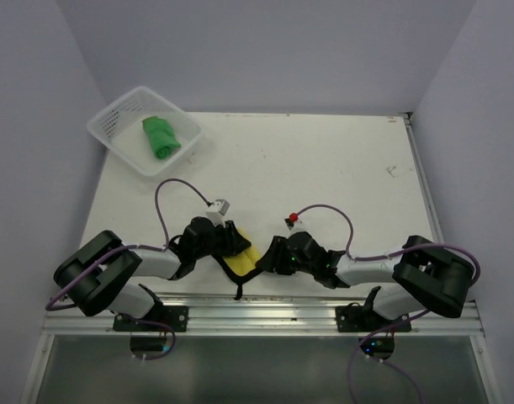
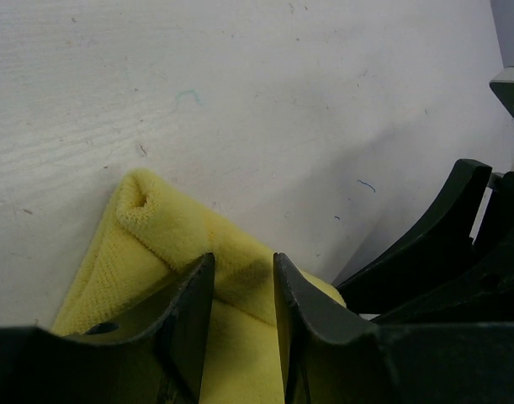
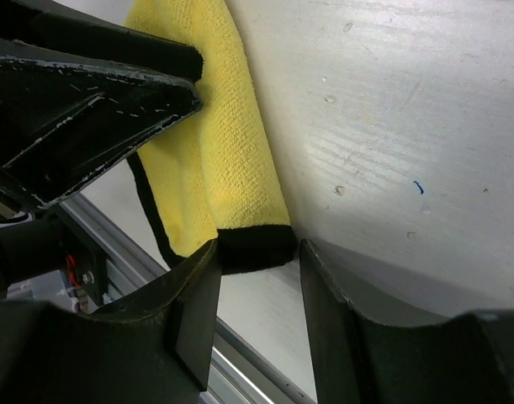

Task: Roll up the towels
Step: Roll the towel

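Note:
The yellow towel (image 1: 240, 263) with black edging lies partly rolled near the table's front edge, between my two grippers. My left gripper (image 1: 230, 247) is part open around one end of it; in the left wrist view yellow cloth (image 2: 172, 227) fills the gap in the left gripper (image 2: 244, 282). My right gripper (image 3: 258, 252) is at the other end, open, its fingertips straddling the towel's black-edged end (image 3: 252, 246) with a small gap on one side. The green towel (image 1: 160, 136) lies rolled inside the white basket (image 1: 113, 126) at the far left.
An aluminium rail (image 1: 265, 307) runs along the table's front edge just in front of the towel. The left gripper's black body (image 3: 80, 101) crowds close to the right one. Pale walls close the table in on the left, the right and the far side.

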Available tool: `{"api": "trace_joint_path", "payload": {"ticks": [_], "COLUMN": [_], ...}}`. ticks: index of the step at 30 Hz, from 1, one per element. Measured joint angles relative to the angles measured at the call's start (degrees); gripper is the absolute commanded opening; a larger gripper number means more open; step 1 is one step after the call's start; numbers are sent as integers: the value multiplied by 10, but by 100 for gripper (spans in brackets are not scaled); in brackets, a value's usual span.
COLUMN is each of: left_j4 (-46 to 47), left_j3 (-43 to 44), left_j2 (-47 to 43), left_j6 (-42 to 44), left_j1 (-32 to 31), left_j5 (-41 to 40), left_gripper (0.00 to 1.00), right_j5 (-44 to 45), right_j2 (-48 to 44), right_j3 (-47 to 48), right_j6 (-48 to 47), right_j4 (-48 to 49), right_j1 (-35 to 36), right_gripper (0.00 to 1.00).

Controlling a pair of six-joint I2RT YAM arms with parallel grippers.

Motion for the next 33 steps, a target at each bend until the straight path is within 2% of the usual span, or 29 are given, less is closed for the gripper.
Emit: {"api": "trace_joint_path", "payload": {"ticks": [4, 14, 20, 21, 22, 28, 33], "left_j4": [2, 2, 7, 7, 7, -10, -38], "left_j3": [-1, -2, 1, 3, 4, 21, 46], "left_j2": [0, -1, 8, 9, 11, 15, 20], "left_j6": [0, 1, 2, 2, 2, 7, 14], "left_j1": [0, 2, 2, 2, 3, 3, 2], "left_j5": [0, 0, 5, 6, 7, 7, 15], "left_gripper": [39, 39, 39, 39, 39, 39, 39], "right_j5": [-3, -17, -18, -18, -18, -7, 93], "right_j2": [13, 35, 45, 46, 47, 45, 31], "right_j3": [-3, -4, -2, -1, 1, 15, 57], "right_j6": [5, -18, -40, -44, -50, -91, -153], "right_j4": [21, 49, 55, 55, 54, 35, -43], "right_j1": [-2, -4, -4, -4, -4, 6, 80], "right_gripper": [32, 34, 10, 2, 0, 0, 0]}}
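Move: The black-edged near right corner of the yellow towel is just off the right hand's fingertips, level ahead, about 1 cm left and 1 cm below, between its parted fingers. From the right hand, the towel's middle is about 4 cm ahead and 6 cm left; the black strap is some 7 cm back and 6 cm left; both are about 2 cm down. From the left hand, that corner lies roughly 6 cm back, 4 cm right, and slightly below. Down about 1 cm and slightly left, the right hand sinks round the towel's black corner and shuts its half-open fingers, pinching it. With the corner gripped it eases left and a little back, lifting slightly, while the wrist rolls some 20 degrees counter-clockwise. The left hand's part-open fingers stay at the yellow fold, shifting only about 1 cm forward and right late on. ##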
